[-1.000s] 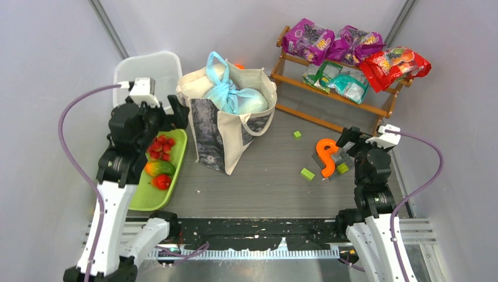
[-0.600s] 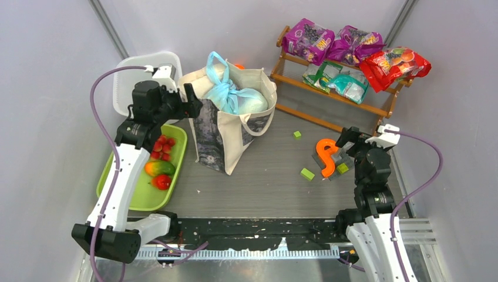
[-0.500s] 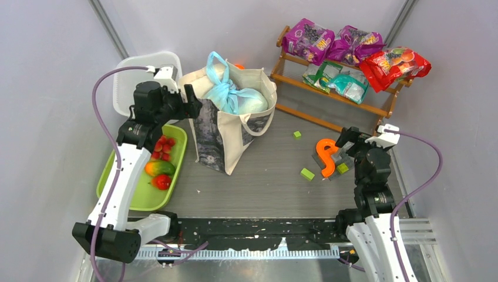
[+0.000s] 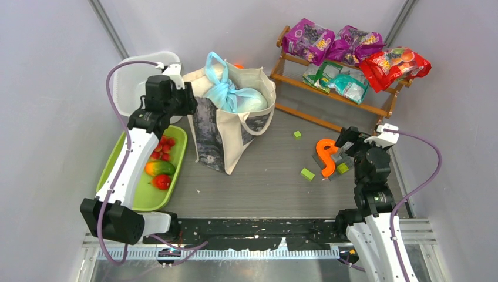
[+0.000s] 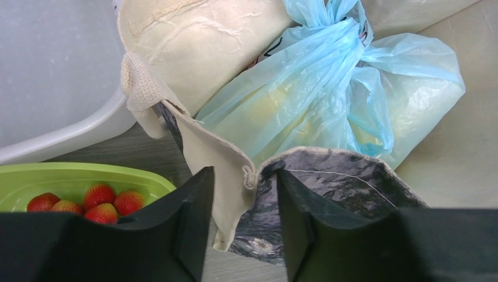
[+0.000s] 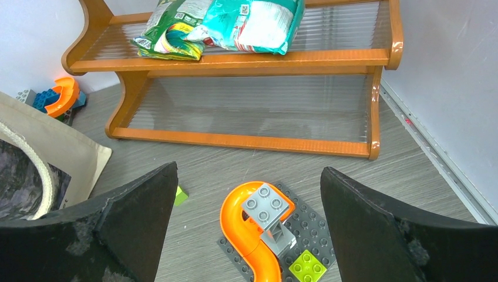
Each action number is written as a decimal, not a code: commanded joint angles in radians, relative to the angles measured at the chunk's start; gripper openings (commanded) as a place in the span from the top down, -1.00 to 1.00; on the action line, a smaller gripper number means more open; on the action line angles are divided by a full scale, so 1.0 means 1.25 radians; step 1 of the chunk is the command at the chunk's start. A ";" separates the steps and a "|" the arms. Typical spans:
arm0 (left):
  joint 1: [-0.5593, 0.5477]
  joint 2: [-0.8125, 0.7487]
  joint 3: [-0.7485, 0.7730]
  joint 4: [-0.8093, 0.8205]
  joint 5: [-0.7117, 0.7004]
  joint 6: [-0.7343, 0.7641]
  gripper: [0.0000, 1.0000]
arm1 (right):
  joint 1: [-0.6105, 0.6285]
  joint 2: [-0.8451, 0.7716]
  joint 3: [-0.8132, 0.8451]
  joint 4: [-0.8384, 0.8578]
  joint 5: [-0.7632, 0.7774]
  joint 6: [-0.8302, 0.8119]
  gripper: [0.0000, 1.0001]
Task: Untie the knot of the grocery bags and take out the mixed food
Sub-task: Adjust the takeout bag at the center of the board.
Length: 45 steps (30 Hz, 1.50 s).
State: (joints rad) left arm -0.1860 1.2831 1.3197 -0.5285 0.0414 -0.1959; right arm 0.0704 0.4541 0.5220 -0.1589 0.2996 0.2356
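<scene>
The cream canvas tote (image 4: 226, 132) stands mid-table with the light-blue plastic bag (image 4: 244, 100) inside it. The bag's knot (image 4: 223, 88) is tied, with a loop handle sticking up. My left gripper (image 4: 191, 100) is at the tote's left corner. In the left wrist view its jaws (image 5: 245, 176) straddle the tote's corner seam (image 5: 249, 173), half narrowed, with gaps still showing. The blue bag (image 5: 305, 88) and knot (image 5: 332, 23) lie just beyond. Strawberries (image 4: 162, 147) and two more fruits lie in the green tray (image 4: 141, 202). My right gripper (image 4: 346, 138) hangs open over the toy bricks.
A white tub (image 4: 132, 73) stands behind the tray. At the back right, a wooden rack (image 4: 329, 82) holds purple packets (image 4: 308, 38), teal-green packets (image 4: 346, 82) and a red packet (image 4: 393, 64). An orange toy track (image 4: 325, 155) on a grey plate and loose green bricks (image 4: 307, 174) lie near my right gripper.
My left arm swung from above the green tray back and right to the tote's left corner, and its jaws narrowed around the rim. The right arm stayed still.
</scene>
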 commanded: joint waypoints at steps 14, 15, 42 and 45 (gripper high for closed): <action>-0.013 -0.138 -0.104 0.089 0.110 0.025 1.00 | -0.001 0.007 0.045 0.006 -0.043 0.001 -0.96; -0.017 -0.162 -0.129 0.093 0.119 0.026 1.00 | -0.001 0.009 0.050 0.005 -0.062 0.004 -0.95; -0.067 -0.408 -0.340 0.071 0.122 0.107 1.00 | 0.451 0.559 0.425 0.019 0.207 0.222 -0.89; -0.085 -0.402 -0.339 0.065 0.109 0.117 1.00 | 0.449 0.560 0.379 0.082 0.200 0.219 -0.90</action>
State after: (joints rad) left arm -0.2619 0.7876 0.9073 -0.3878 0.1856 -0.0685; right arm 0.6292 1.1679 1.0283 -0.1280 0.4351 0.5003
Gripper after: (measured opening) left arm 0.046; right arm 0.959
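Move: The near left corner of the tote bag's rim sits practically between my half-open left fingers, about 1 cm ahead and 1 cm below. From there the blue bag's knot is roughly 9 cm ahead and 10 cm right; the white box is some 16 cm left and 6 cm ahead. For my right hand, the tote's right rim lies about 29 cm left and 12 cm ahead, near its height; the orange track lies 3 cm left, almost straight below. I pinch the rim corner shut between my left fingers and haul it back about 10 cm, keeping its height while the wrist tilts up and swings some 15 degrees clockwise. Meanwhile my open right hand sweeps left some 20 cm, then eases forward 8 cm, rising a little and turning counter-clockwise, to come close to the tote's right rim. ##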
